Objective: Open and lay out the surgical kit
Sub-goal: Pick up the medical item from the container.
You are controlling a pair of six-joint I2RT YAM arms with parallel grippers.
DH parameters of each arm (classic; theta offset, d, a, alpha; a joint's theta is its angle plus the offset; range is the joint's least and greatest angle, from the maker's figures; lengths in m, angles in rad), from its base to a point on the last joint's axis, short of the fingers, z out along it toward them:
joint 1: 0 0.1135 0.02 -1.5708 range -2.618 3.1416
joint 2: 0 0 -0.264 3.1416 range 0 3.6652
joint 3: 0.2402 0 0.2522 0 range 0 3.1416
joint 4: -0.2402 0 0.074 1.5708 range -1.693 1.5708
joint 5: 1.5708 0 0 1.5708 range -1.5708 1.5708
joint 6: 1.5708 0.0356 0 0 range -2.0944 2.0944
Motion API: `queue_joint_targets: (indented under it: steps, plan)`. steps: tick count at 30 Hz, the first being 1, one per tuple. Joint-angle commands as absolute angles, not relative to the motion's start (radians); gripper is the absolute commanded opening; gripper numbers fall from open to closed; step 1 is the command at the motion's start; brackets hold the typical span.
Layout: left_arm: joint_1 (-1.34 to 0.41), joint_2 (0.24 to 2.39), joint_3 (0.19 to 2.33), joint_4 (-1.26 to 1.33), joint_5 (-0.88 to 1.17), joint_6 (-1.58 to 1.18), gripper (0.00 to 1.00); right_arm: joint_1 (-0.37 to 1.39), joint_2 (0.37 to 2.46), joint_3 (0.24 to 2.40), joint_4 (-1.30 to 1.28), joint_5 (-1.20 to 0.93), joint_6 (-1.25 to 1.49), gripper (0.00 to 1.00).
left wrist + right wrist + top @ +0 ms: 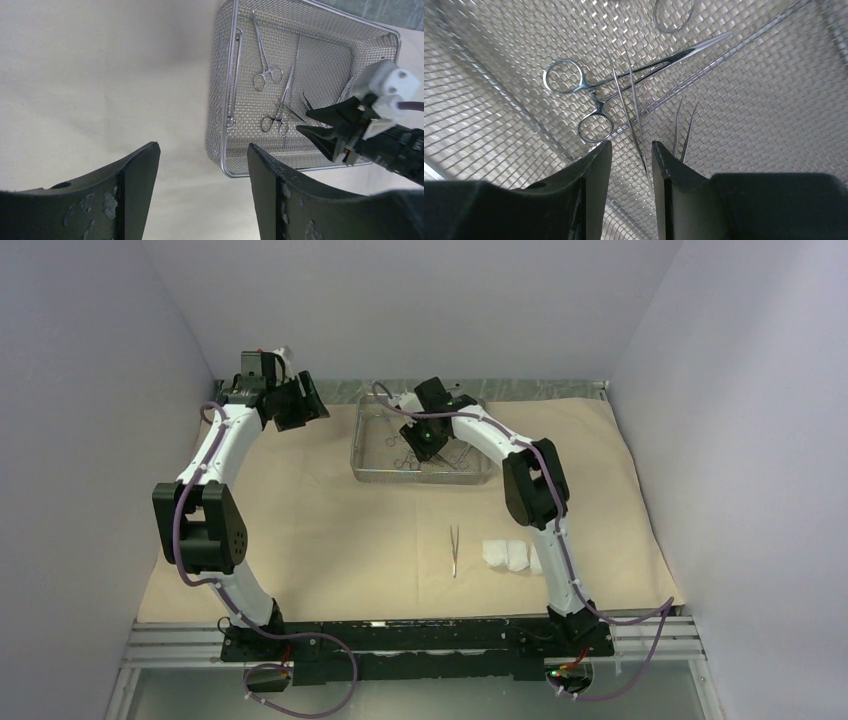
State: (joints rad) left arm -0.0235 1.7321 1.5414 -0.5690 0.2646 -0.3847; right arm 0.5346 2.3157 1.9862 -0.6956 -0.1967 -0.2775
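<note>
The tan wrap sheet [330, 530] lies spread flat, with the steel mesh tray [362, 455] at its far middle. My right gripper [428, 443] reaches down inside the tray [499, 125]. Its fingers [596, 170] stand narrowly apart either side of thin tweezers [636, 112] lying on the mesh, with a gap showing. A ring-handled clamp [594, 95] crosses those tweezers. A second pair [678, 130] lies just right. One pair of tweezers [454, 550] and white gauze pads [508, 555] lie on the sheet. My left gripper [300, 400] hovers open and empty left of the tray [220, 100].
The left wrist view shows two clamps [265, 75] [277, 117] in the tray beside the right gripper [301, 120]. Grey walls close in on both sides and at the back. The arm bases sit on a rail [420, 640] at the near edge.
</note>
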Motion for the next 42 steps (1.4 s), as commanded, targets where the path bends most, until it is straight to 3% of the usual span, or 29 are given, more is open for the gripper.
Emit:
queue_joint_targets:
  steps: [1,8,10,12,13,20,27,38,42]
  plan:
    - [-0.029,1.738,1.571,-0.592,0.278,-0.352,0.71,0.537,2.351,2.031,-0.71,-0.181,-0.338,0.38]
    - [-0.029,1.736,1.562,-0.608,0.265,-0.348,0.71,0.538,2.373,2.02,-0.68,-0.129,-0.341,0.32]
    - [-0.027,1.739,1.563,-0.61,0.265,-0.347,0.71,0.538,2.378,2.024,-0.674,-0.116,-0.333,0.23]
    - [-0.028,1.741,1.565,-0.612,0.268,-0.346,0.71,0.537,2.388,2.041,-0.679,-0.094,-0.316,0.04]
    - [-0.029,1.742,1.566,-0.613,0.27,-0.346,0.71,0.538,2.389,2.049,-0.679,-0.079,-0.306,0.0]
    - [-0.029,1.747,1.577,-0.614,0.275,-0.339,0.71,0.538,2.276,1.984,-0.571,-0.109,-0.269,0.0]
    - [-0.029,1.737,1.562,-0.604,0.28,-0.342,0.71,0.527,2.217,2.057,-0.533,-0.183,-0.213,0.0]
    - [-0.029,1.675,1.492,-0.607,0.29,-0.367,0.71,0.525,1.991,1.947,-0.426,-0.271,0.072,0.0]
    - [-0.029,1.639,1.467,-0.653,0.285,-0.382,0.71,0.571,1.929,1.912,-0.554,-0.104,0.229,0.0]
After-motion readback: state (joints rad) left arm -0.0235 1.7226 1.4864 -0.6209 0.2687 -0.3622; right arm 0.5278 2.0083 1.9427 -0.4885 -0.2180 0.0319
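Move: The straight tweezers, the medical item in the container, lie with their middle just 3 cm below the right hand, about 1 cm ahead and 1 cm left. Ringed forceps crossing under them are centred some 3 cm ahead and 5 cm left; the curved tweezers are about 2 cm ahead and 2 cm right; another ringed forceps lies 9 cm ahead, 8 cm left. From the left hand, the straight tweezers are some 23 cm right, 1 cm ahead and 17 cm down. Down about 2.5 cm into the basket goes the right hand, closing fully on the straight tweezers while easing slightly forward and right, and pinches them; then it climbs ever faster, some 20 cm, drifting a little left and tilting its fingers up and outward by nearly 30 degrees. The open, empty left hand sinks and draws back a couple of centimetres. ##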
